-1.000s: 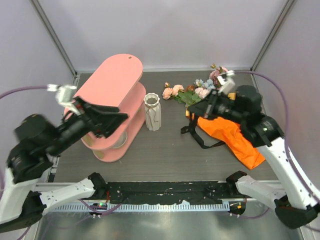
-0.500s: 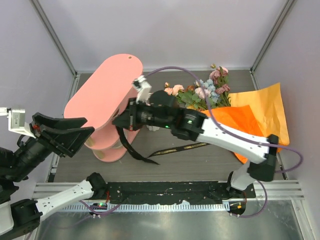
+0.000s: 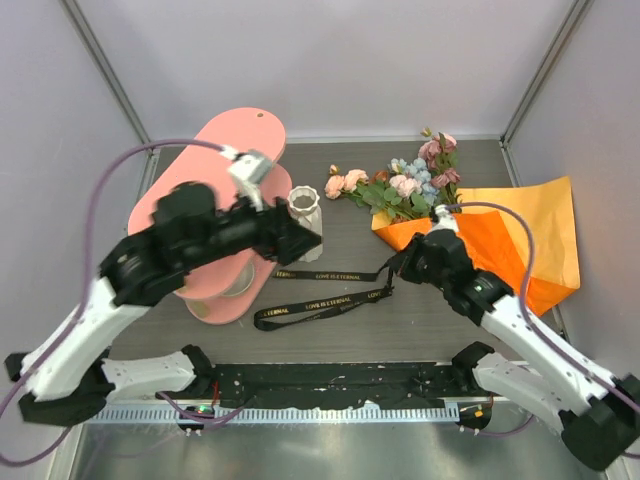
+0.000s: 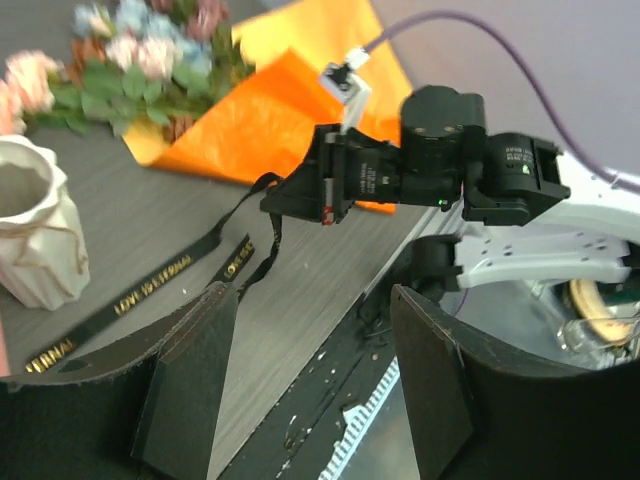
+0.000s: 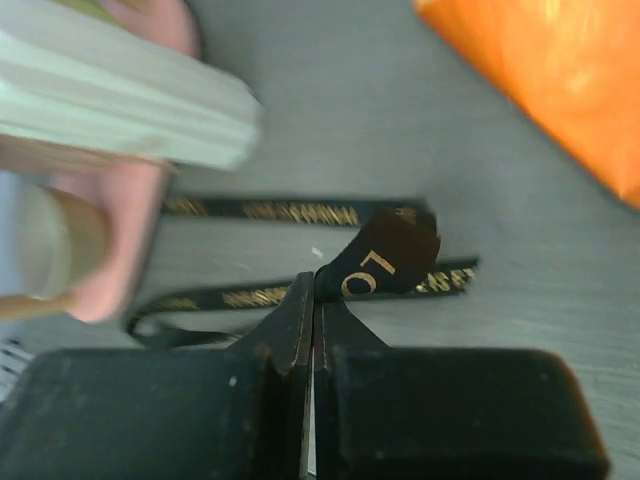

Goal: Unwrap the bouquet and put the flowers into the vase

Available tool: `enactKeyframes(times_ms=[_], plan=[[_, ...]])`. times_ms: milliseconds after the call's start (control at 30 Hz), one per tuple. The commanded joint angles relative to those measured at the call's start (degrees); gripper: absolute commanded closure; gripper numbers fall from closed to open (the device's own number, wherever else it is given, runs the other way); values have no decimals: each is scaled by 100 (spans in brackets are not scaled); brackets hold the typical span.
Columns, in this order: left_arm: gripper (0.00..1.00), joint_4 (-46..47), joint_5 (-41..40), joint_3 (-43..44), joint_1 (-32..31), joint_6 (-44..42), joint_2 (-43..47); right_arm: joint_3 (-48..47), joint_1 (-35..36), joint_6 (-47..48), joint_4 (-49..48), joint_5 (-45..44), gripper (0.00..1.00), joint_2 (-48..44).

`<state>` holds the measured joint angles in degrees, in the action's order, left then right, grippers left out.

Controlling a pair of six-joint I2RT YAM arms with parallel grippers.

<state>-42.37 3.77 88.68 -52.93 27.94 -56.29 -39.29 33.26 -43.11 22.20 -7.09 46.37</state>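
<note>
The bouquet lies untied at the back right: the flowers stick out of the orange paper onto the table. The black printed ribbon trails loose over the table. My right gripper is shut on one end of the ribbon, just left of the paper. The white ribbed vase stands upright beside the pink shelf. My left gripper hangs open and empty just in front of the vase.
A tall pink oval shelf stands at the left with a cup inside its lower level. Both arms' bases sit on the black rail at the near edge. Grey walls close in the back and sides.
My right gripper has drawn back rightward from the shelf side, leaving the ribbon stretched over the table. The left arm has swung in over the shelf toward the vase, its jaws a little wider.
</note>
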Motion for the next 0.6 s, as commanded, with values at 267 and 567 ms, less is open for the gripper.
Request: enactKeyframes(times_ms=[267, 567], plan=[[36, 1029, 300, -773, -25, 141, -778, 422, -188, 621, -1551, 1597, 99, 2602], [35, 862, 159, -1090, -25, 124, -154, 431, -74, 391, -2185, 1070, 99, 3852]])
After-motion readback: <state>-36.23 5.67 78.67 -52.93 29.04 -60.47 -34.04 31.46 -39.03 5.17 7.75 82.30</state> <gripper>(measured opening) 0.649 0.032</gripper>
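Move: The black ribbon is still pinched in the shut right fingers. The bare table spot where its slack should settle lies about 18 cm below that hand, 4 cm to its left and level fore-and-aft. The ribbon's lying strips centre some 16 cm left and 3 cm back; the white vase stands about 18 cm left, 6 cm ahead; the flowers lie 20 cm ahead, 1 cm right. From the open left hand, that spot is about 9 cm ahead, 12 cm right and 42 cm down. The black ribbon is lowered towards the table by the right hand, which keeps its pinch and sinks quickly some 17 cm with a smaller drift left, its fingers tipping down by about 25 degrees. The left hand, empty and still open, drops about 10 cm while easing right and forward, then rises again a little. ##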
